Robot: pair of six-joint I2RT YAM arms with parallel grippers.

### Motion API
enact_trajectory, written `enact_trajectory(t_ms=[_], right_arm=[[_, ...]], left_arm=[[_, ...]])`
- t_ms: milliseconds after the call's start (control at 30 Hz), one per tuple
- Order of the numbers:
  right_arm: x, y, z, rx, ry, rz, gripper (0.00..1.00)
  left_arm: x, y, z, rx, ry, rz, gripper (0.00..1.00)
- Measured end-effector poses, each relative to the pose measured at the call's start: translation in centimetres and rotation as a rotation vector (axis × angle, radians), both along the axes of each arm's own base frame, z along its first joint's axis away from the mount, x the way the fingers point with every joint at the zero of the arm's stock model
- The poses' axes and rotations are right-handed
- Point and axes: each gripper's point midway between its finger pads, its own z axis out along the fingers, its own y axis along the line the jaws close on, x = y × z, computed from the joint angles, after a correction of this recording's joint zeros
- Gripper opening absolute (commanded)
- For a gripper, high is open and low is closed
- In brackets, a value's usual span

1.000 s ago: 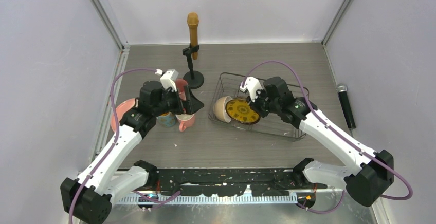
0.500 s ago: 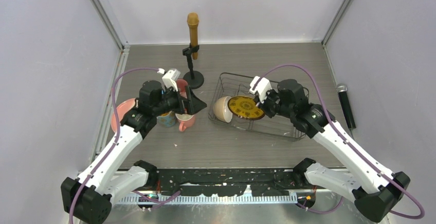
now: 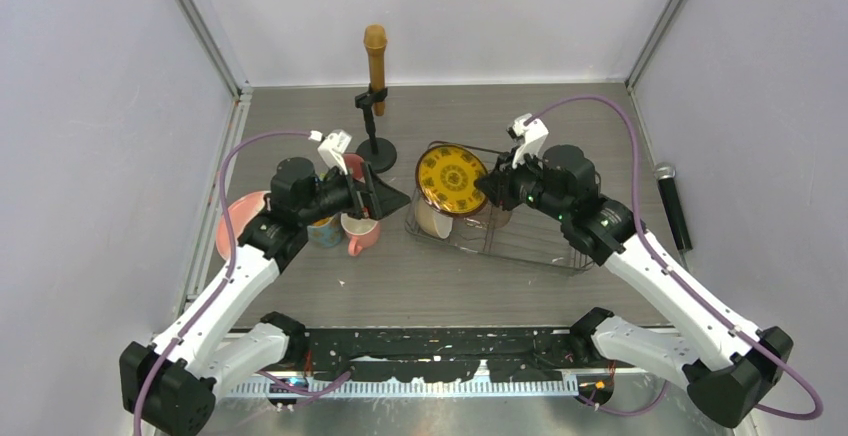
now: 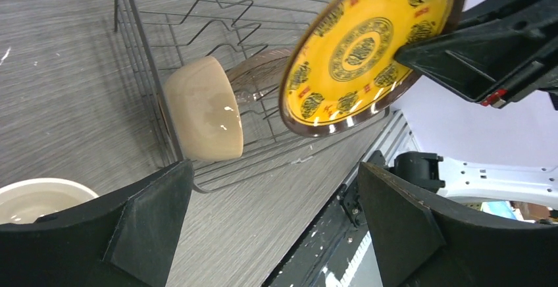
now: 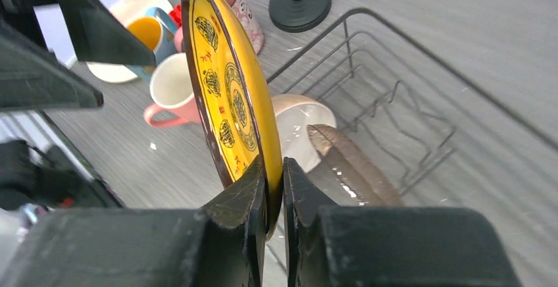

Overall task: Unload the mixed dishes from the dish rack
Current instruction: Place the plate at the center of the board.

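My right gripper is shut on the rim of the small yellow patterned plate and holds it lifted above the black wire dish rack. A cream bowl and a brownish bowl stand on edge in the rack's left end. My left gripper is open and empty, left of the rack, facing the plate. Pink mugs, a mug with yellow inside and the large pink-and-cream plate sit on the table under my left arm.
A black round-based stand holding a brown microphone stands behind the mugs. A black microphone lies by the right wall. Side walls close in the table on the left and right.
My right gripper has lifted the yellow plate up out of the rack and tilted it upright, moving it back and left. My left gripper has edged right toward the rack.
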Motion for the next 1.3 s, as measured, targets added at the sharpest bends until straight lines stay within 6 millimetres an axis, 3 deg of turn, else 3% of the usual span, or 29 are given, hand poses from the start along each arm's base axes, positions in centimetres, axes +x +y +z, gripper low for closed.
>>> enact_trajectory(t_ms=[200, 567, 767, 1000, 1033, 1100, 1167, 1233, 1267, 1300], right_arm=[[0.7, 1.8, -0.7, 0.179, 0.197, -0.086, 0.0], [0.2, 4.1, 1.7, 0.388, 0.268, -0.043, 0.0], [0.2, 4.6, 1.1, 0.413, 0.301, -0.035, 0.0], [0.3, 4.8, 0.1, 0.414, 0.324, -0.044, 0.04], [0.3, 4.8, 0.0, 0.414, 0.324, -0.045, 0.06], [0.4, 4.7, 0.1, 0.416, 0.318, -0.046, 0.12], [0.5, 4.7, 0.1, 0.417, 0.313, -0.048, 0.27], [0.6, 4.7, 0.0, 0.417, 0.31, -0.049, 0.52], [0.6, 4.7, -0.1, 0.416, 0.31, -0.05, 0.81], [0.6, 4.7, -0.2, 0.417, 0.311, -0.056, 0.9]], left_arm=[[0.2, -0.5, -0.3, -0.073, 0.024, 0.022, 0.92], [1.6, -1.0, 0.1, -0.141, 0.068, 0.066, 0.67], [2.0, -1.3, 0.3, -0.185, 0.075, 0.073, 0.42], [2.1, -1.7, 0.6, -0.213, 0.086, 0.069, 0.0], [2.1, -1.8, 0.7, -0.216, 0.087, 0.069, 0.0], [2.1, -1.8, 0.8, -0.224, 0.091, 0.073, 0.0], [2.2, -1.8, 0.8, -0.227, 0.091, 0.075, 0.0], [2.3, -1.7, 0.7, -0.225, 0.092, 0.079, 0.0], [2.3, -1.7, 0.6, -0.222, 0.095, 0.085, 0.0], [2.5, -1.6, 0.4, -0.217, 0.1, 0.094, 0.0]])
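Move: Held by its right-hand rim in the right fingers, the yellow plate has its middle about 11 cm to the right of the open left gripper, 4 cm ahead and 2 cm above. From the right hand, the plate's middle lies 6 cm left and 2 cm ahead, and the left gripper 16 cm left, 2 cm back. Below the left hand by 16 cm, the bowl is 7 cm ahead and 7 cm right; the pink mug, 19 cm below, is 5 cm ahead, 8 cm left. Carrying the plate about 5 cm left towards the left gripper, the right hand rolls its left side up and tips down some 30 degrees in all, rising slightly and sinking back. The left hand eases 3 cm forward and right, rolls a little, and shuts from wide open to pinch the plate's near-left rim; only then do the right fingers part and let go. ##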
